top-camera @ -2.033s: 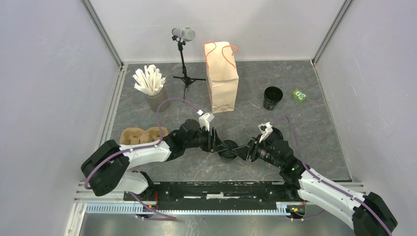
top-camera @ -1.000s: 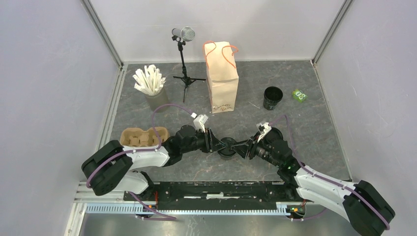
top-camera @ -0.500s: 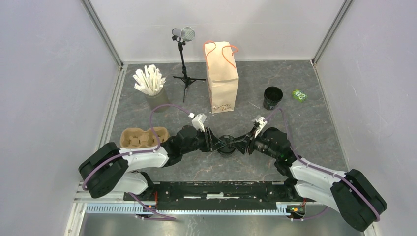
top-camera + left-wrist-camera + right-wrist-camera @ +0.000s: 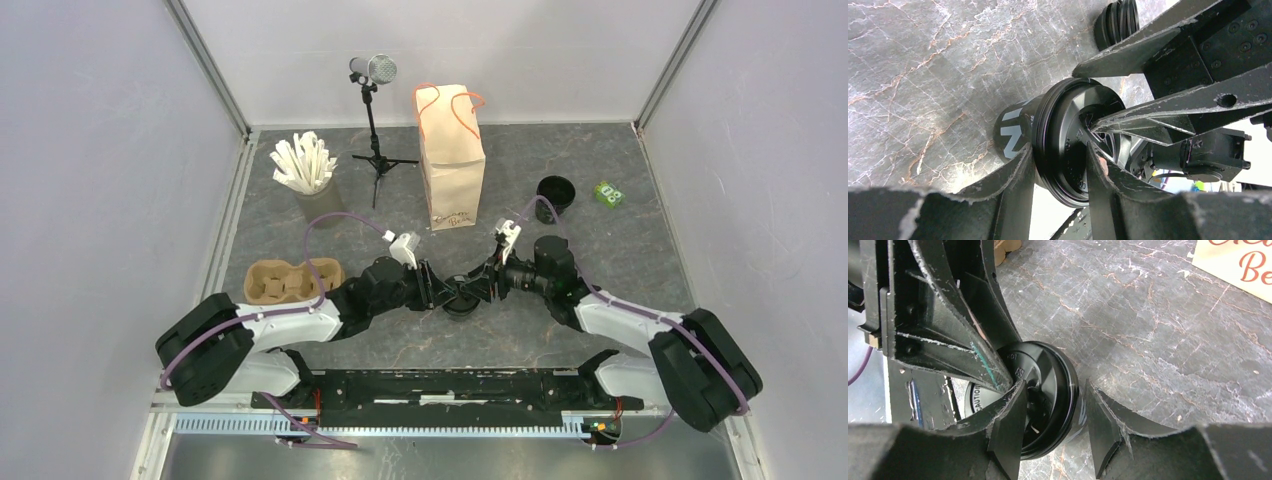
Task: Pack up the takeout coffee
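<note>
The takeout coffee (image 4: 461, 299), a small black cup (image 4: 1010, 134) with a round black lid (image 4: 1064, 150), stands mid-table between both grippers. My left gripper (image 4: 1057, 150) comes in from the left and is shut across the lid's rim, one finger under the rim against the cup wall, the other on the lid's top. My right gripper (image 4: 1055, 387) comes in from the right. It straddles the rim (image 4: 1068, 385) with one finger on the lid's top and the other standing a little off the cup's side. The brown paper bag (image 4: 452, 160) stands upright behind.
A second black cup (image 4: 553, 195) and a small green item (image 4: 607, 193) sit at the back right. A grey cup of white sticks (image 4: 305, 172) and a microphone tripod (image 4: 377, 150) stand at the back left. A cardboard cup carrier (image 4: 285, 279) lies behind my left arm.
The right arm has swung away from the near edge, so its wrist now reaches the cup from farther back. Its jaws have narrowed slightly. The left gripper and cup have barely moved.
</note>
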Controlling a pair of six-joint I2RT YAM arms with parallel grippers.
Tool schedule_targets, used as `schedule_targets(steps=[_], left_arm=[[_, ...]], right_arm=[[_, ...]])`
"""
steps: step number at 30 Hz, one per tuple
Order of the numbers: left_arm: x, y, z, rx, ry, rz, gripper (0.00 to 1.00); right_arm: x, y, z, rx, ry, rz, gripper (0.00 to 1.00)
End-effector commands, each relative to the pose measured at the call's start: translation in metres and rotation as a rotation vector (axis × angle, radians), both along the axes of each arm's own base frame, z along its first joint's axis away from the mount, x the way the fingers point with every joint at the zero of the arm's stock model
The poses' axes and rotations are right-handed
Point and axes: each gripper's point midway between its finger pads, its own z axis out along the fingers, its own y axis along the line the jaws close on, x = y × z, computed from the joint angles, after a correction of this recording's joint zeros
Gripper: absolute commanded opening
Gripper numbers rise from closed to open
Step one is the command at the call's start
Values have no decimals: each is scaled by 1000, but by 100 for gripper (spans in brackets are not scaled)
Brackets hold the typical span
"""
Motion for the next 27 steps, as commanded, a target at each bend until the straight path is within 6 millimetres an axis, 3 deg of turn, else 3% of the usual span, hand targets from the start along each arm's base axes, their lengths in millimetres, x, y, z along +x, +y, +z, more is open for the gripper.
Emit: schedule_targets(steps=[1,5,9,18,27], left_arm=[[-46,19,-53,196,150,-96,45],[-44,21,-56,214,150,-83,45],[-42,22,-61,231,152,-71,45],[-39,26,-60,244,139,-46,45],[-38,28,-60,250,130,-40,45]], right_arm=[[-12,-12,-50,-162,121,35,50],[-11,-10,-47,-146,122,38,51],[-10,-10,-40,-138,143,24,60],[5,-23,-15,-155,151,-119,71],[3,-30,21,-129,132,-172,78]])
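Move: The lidded coffee cup stands between the hands, its middle about 4 cm below both: some 2 cm right and 1 cm back from the left hand, and roughly 3 cm left and 1 cm back from the right. From the right hand, the lid stack is about 17 cm right, 2 cm ahead and 6 cm lower; the empty cup is 16 cm ahead, 15 cm right and 5 cm lower. The right hand opens wider, easing some 2 cm right from the cup; the left keeps its fingers on the rim. ##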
